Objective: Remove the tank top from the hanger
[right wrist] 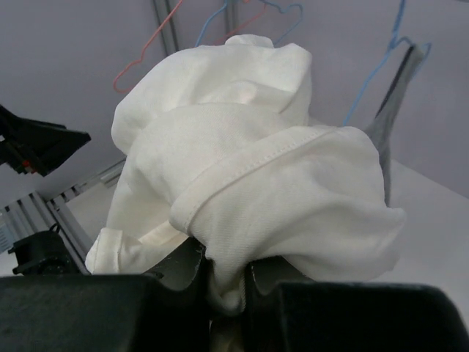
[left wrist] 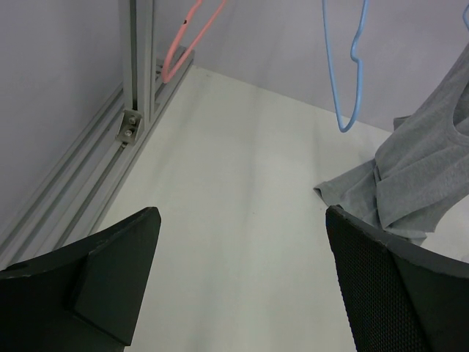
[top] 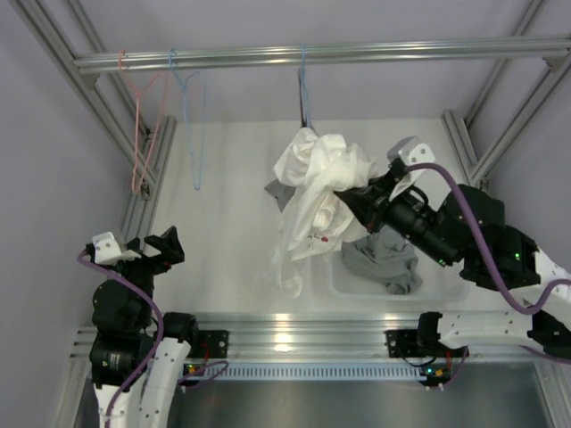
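The white tank top [top: 312,192] is bunched into a crumpled mass below the blue hanger [top: 303,80], which hangs from the overhead rail. My right gripper [top: 355,192] is shut on a fold of it. In the right wrist view the white cloth [right wrist: 242,161] is pinched between the jaws of the right gripper [right wrist: 227,275] and fills most of the frame. The white cloth hides whether the tank top is still on the hanger. A grey garment [right wrist: 388,125] hangs on the blue hanger [right wrist: 381,73] behind it. My left gripper [top: 152,250] is open and far to the left, seen in the left wrist view as the left gripper [left wrist: 240,220] over bare table.
A pink hanger [top: 138,134] and an empty blue hanger [top: 192,116] hang from the rail [top: 357,53] at the left. A clear tray [top: 446,290] at front right holds a grey garment [top: 384,259]. Aluminium frame posts [top: 152,169] border the table on both sides.
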You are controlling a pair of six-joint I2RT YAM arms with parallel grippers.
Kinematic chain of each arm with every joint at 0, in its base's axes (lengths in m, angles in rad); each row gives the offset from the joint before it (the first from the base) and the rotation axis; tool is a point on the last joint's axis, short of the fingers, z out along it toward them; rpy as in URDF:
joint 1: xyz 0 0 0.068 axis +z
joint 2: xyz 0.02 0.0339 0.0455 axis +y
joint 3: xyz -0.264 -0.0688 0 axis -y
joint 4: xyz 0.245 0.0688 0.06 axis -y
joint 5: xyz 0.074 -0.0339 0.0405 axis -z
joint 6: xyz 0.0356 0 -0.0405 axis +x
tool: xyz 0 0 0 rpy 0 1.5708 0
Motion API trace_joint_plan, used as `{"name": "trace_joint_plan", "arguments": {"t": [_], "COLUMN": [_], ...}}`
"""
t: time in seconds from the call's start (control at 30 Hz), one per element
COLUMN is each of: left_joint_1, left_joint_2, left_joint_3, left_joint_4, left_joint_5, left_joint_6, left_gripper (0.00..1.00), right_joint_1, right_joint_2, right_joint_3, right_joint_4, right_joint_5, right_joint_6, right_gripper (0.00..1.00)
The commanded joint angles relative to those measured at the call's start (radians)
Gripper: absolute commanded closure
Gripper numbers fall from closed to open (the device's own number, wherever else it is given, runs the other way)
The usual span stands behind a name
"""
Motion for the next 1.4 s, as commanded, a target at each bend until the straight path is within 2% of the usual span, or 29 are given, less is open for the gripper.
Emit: {"name": "trace_joint_plan", "arguments": {"t": [0.0, 0.3, 0.5, 0.53, 0.63, 0.7, 1.03, 1.13, 1.27, 1.37], "left_joint_1": [-0.004, -0.004, -0.006, -0.006, -0.01, -0.013, -0.026, -0.026, -0.027, -0.027], "left_joint_2": [-0.01, -0.021, -0.023, -0.022, -0.018, -0.016, -0.016, -0.019, -0.021, -0.021], "left_joint_3": [-0.006, -0.006, -0.008, -0.008, -0.008, -0.008, -0.008, -0.008, -0.008, -0.008], "left_joint_4": [0.033, 0.029, 0.031, 0.031, 0.029, 0.031, 0.029, 0.029, 0.029, 0.029], "left_joint_5": [-0.014, -0.012, -0.006, -0.002, 0.003, 0.006, 0.011, 0.006, 0.008, 0.014], "left_joint_6": [-0.011, -0.013, -0.011, -0.011, -0.01, -0.011, -0.011, -0.01, -0.011, -0.011], "left_gripper": [0.01, 0.01, 0.01, 0.01, 0.01, 0.01, 0.01, 0.01, 0.01, 0.01], "right_joint_1": [0.014, 0.013, 0.014, 0.011, -0.004, -0.026, -0.059, -0.058, -0.061, -0.079], "right_joint_2": [-0.028, -0.086, -0.155, -0.161, -0.172, -0.172, -0.162, -0.177, -0.26, -0.243], "right_joint_3": [0.097, 0.089, -0.058, -0.073, -0.129, -0.158, -0.359, -0.429, -0.563, -0.658], "right_joint_4": [-0.057, -0.142, -0.228, -0.249, -0.401, -0.508, -0.57, -0.564, -0.452, -0.415], "right_joint_5": [0.147, 0.519, 0.654, 0.715, 0.811, 0.806, 0.674, 0.669, 0.625, 0.58], "right_joint_6": [-0.066, -0.043, 0.101, 0.129, 0.284, 0.406, 0.725, 0.859, 0.885, 0.942], "right_gripper": [1.0, 1.0, 1.0, 1.0, 1.0, 1.0, 1.0, 1.0, 1.0, 1.0]}}
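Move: The right hand holds the white tank top high up. The basket lies about 5 cm ahead, 16 cm to the right and some 38 cm below, with the removed grey tank top in it, 3 cm ahead and 14 cm right of the hand. The grey tank top still on its hanger is about 13 cm straight ahead and 20 cm lower. From the left hand the basket lies about 41 cm right, 4 cm ahead and 23 cm down. Carry the bunched white tank top in the shut right gripper across to the right, about 16 cm, rising slightly at first, then lower it some 25 cm from that height towards the basket. Swing the wrist about 45 degrees clockwise on the way, so the fingers end up pointing forward, and tip them about 20 degrees down. Keep the grip. ##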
